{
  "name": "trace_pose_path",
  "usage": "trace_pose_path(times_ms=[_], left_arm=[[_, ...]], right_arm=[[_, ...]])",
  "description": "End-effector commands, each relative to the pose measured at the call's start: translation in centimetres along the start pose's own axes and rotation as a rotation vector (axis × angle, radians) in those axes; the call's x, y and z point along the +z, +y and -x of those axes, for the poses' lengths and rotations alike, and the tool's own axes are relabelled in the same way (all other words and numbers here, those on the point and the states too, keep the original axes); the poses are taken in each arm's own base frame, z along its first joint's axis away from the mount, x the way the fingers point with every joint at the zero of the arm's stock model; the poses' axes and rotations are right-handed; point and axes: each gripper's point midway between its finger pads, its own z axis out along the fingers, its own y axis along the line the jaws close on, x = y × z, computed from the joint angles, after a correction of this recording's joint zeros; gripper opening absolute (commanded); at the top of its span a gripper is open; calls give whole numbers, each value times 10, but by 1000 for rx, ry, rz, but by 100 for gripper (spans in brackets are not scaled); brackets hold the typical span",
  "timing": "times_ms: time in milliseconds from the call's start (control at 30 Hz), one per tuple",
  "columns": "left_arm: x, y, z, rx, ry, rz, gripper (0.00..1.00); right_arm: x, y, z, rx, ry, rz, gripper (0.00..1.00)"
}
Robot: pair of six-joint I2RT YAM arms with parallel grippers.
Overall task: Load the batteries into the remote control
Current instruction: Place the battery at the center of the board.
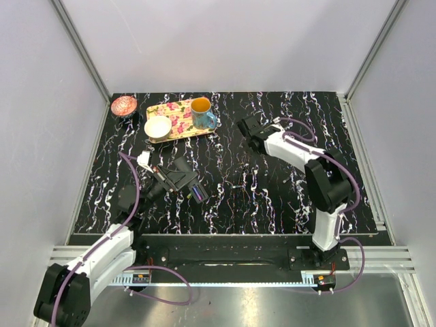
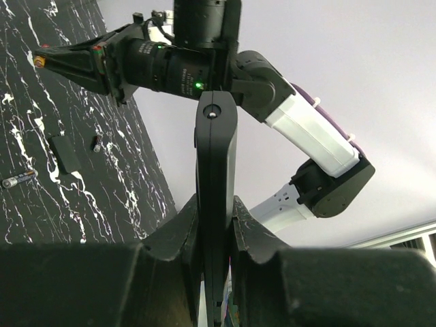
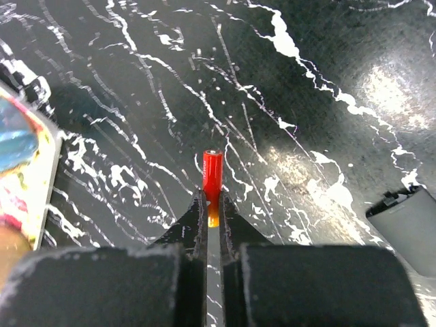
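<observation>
My left gripper (image 1: pixel 176 180) is shut on the remote control (image 2: pixel 216 157), a flat black slab that it holds edge-on and raised between its jaws. A blue-purple battery (image 1: pixel 198 193) shows at the remote's near side; whether it sits in the recess I cannot tell. My right gripper (image 3: pixel 212 204) is shut on a red and orange battery (image 3: pixel 212 174), whose red end sticks out past the fingertips above the table. In the left wrist view another battery (image 2: pixel 18 179) and a smaller one (image 2: pixel 97 143) lie on the table beside a flat black cover (image 2: pixel 65 153).
A floral yellow tray (image 1: pixel 182 109) stands at the back left with a blue mug (image 1: pixel 201 112) and a white bowl (image 1: pixel 158 127) on it. A pink bowl (image 1: pixel 124 105) sits at the far left corner. The tray's edge (image 3: pixel 24 170) lies left of my right gripper.
</observation>
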Motion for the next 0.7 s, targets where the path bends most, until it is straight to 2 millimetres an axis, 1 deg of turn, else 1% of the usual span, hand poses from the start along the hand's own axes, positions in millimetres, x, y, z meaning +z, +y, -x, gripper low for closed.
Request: trace_pose_path(times_ms=[0, 33, 100, 133, 200, 233, 333, 500, 567, 667], left_arm=[[1, -12, 7, 8, -29, -32, 0], [1, -11, 7, 6, -30, -30, 0], [1, -9, 6, 2, -29, -23, 0], [1, -8, 7, 1, -33, -22, 0], [1, -6, 7, -3, -34, -15, 0], [1, -4, 6, -7, -33, -11, 0], [1, -3, 6, -13, -31, -9, 0], [2, -1, 5, -20, -27, -3, 0], [2, 1, 5, -22, -26, 2, 0], [1, 1, 4, -25, -19, 5, 0]], right_arm=[[16, -1, 1, 182, 6, -74, 0], [20, -1, -4, 190, 16, -76, 0], [23, 2, -7, 194, 30, -76, 0], [28, -2, -10, 189, 35, -96, 0], [30, -2, -11, 183, 36, -108, 0], [33, -8, -14, 171, 40, -134, 0], [37, -17, -17, 160, 43, -176, 1], [39, -31, -26, 150, 60, -223, 2], [38, -35, -29, 143, 60, -232, 5], [41, -41, -32, 130, 65, -249, 14]])
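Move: The right hand, with the red-and-orange battery in its fingers, hangs almost straight over the open spot at the board's centre, about 7 cm above the table and 1 cm too far forward. From this hand the loose battery lies some 10 cm back and 4 cm left, the dark battery cover 5 cm back and 6 cm right. From the left hand, still holding the remote, the spot is about 15 cm ahead, 16 cm right and 22 cm below. Down, nearly plumb, the right hand lowers its battery about 6 cm towards the bare middle of the board, fast at first and then easing, with a slight draw back of 1 cm near the end. Meanwhile the fingers tip about 10 degrees nearer to vertical and the wrist turns some 10 degrees clockwise. The fingers keep the battery between them. ##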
